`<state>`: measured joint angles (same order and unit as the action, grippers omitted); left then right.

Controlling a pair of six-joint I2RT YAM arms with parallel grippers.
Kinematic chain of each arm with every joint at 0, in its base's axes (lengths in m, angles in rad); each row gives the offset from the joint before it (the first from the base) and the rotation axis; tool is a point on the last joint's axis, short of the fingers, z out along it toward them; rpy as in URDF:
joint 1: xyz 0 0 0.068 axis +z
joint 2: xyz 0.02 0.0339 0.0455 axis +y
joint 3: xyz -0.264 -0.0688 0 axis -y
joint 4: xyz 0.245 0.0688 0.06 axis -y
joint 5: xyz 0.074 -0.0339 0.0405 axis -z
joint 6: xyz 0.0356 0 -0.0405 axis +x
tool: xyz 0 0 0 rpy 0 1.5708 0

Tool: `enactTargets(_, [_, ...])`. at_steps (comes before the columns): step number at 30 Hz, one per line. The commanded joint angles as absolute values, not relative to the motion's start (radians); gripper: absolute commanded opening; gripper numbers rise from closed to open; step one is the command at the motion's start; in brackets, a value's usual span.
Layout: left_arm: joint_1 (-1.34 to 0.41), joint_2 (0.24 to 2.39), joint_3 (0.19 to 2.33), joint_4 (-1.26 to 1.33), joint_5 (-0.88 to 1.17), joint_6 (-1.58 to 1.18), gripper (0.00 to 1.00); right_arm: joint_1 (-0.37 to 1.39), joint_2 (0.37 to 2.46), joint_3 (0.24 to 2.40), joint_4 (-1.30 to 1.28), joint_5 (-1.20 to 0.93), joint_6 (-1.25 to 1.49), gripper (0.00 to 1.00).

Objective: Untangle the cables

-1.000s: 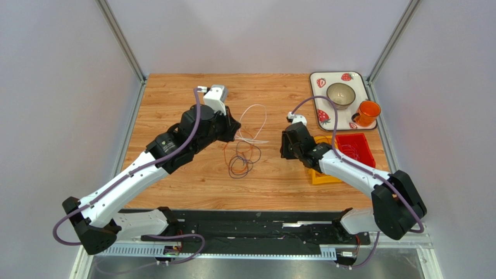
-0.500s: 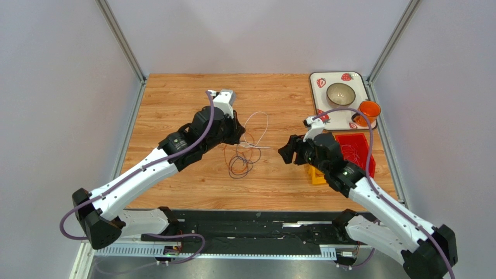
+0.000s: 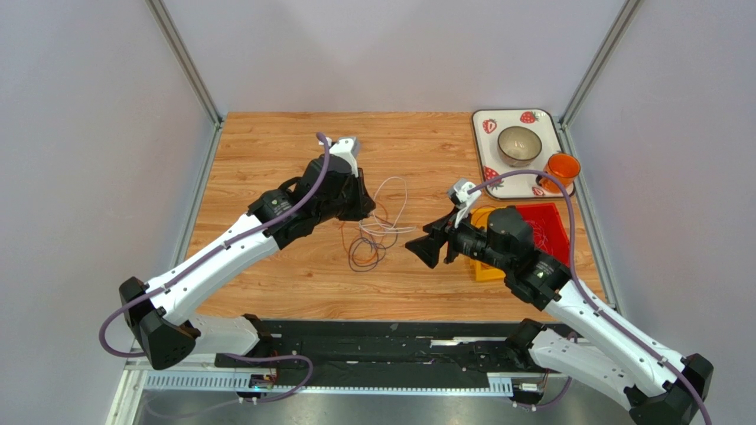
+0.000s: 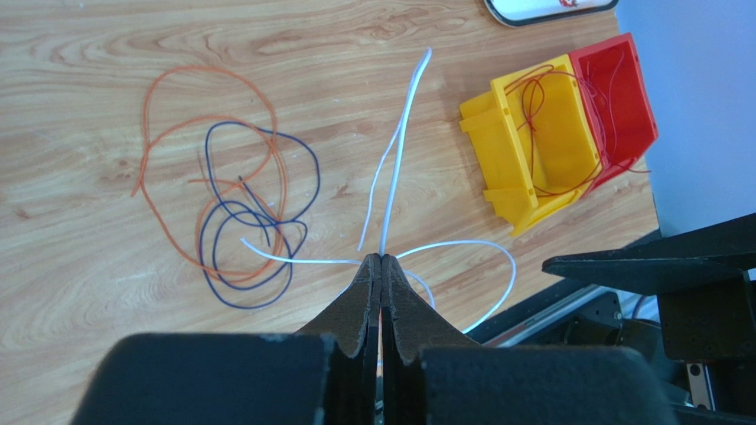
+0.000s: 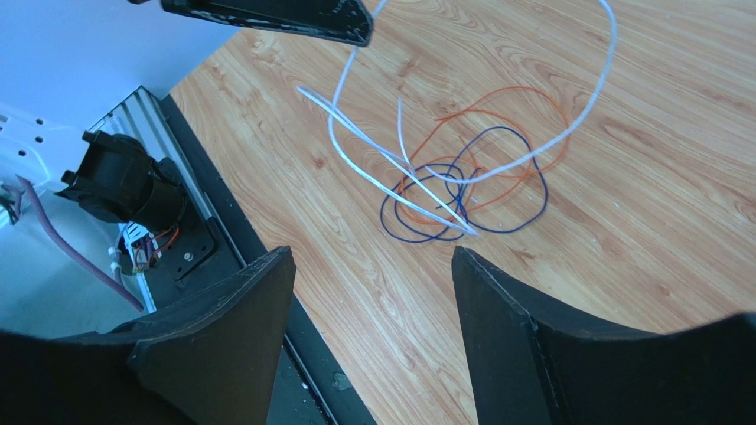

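Observation:
My left gripper (image 3: 366, 211) is shut on the whitish cable (image 4: 401, 150), which runs out both ways from its closed tips (image 4: 381, 257). The same whitish cable (image 3: 387, 227) loops over the wood. Left of it lie an orange cable (image 4: 204, 70) and a dark purple-black cable (image 4: 316, 168), looped through each other and crossed by one white end. A red cable (image 4: 550, 97) lies across the yellow bin (image 4: 523, 150) and the red bin (image 4: 621, 97). My right gripper (image 3: 419, 250) hangs open and empty above the wood, right of the tangle (image 5: 502, 129).
A strawberry-print tray (image 3: 484, 124) at the back right carries a bowl (image 3: 520, 143) and an orange cup (image 3: 559, 170). The yellow bin (image 3: 484, 268) and red bin (image 3: 546, 226) sit under the right arm. The table's near edge and black rail (image 5: 213, 230) lie some way from the right gripper.
The right arm has swung from beside the bins toward the tangle, and its jaws have opened. The left gripper has shifted slightly right, still pinching the whitish cable.

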<state>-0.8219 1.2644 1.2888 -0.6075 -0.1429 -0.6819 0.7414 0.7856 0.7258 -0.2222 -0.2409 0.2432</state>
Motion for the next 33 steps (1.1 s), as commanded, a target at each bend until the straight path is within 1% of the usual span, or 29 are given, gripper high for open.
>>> enactTargets(1, [-0.804, 1.244, 1.324, -0.663, -0.078, -0.738, 0.00, 0.799, 0.814, 0.793, -0.190, -0.232, 0.175, 0.70])
enactTargets(8, [-0.801, 1.227, 1.283, -0.661, -0.071, -0.753, 0.00, 0.931, 0.957, 0.873, -0.202, -0.117, 0.100, 0.70])
enactTargets(14, [-0.799, 1.226, 1.264, -0.652, -0.054, -0.758, 0.00, 0.985, 1.055, 0.913, -0.178, -0.054, 0.075, 0.68])
enactTargets(20, [-0.796, 1.232, 1.253, -0.649, -0.055, -0.756, 0.00, 1.011, 1.095, 0.937, -0.144, -0.032, 0.072, 0.67])
enactTargets(28, [-0.792, 1.236, 1.244, -0.640, -0.048, -0.750, 0.00, 1.045, 1.115, 0.971, -0.175, 0.055, 0.023, 0.65])
enactTargets(33, [-0.782, 1.238, 1.238, -0.634, -0.034, -0.750, 0.00, 1.051, 1.117, 0.968, -0.181, 0.057, 0.011, 0.65])
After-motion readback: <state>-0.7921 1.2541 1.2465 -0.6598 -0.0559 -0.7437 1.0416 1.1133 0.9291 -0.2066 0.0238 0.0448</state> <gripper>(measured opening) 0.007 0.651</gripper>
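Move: The white cable hangs in loops from the left hand's shut fingers, its middle roughly 8 cm below that hand, 2 cm back and 3 cm right. From the open right hand it is about 9 cm left, 5 cm ahead and 5 cm lower. The orange and blue cables lie about 12 cm left and 6 cm ahead of the right hand, 22 cm below; the yellow box is 17 cm right, 5 cm ahead, 20 cm down. Right hand, still open, sweeps about 8 cm left towards the white cable the sinking left hand keeps pinching. ##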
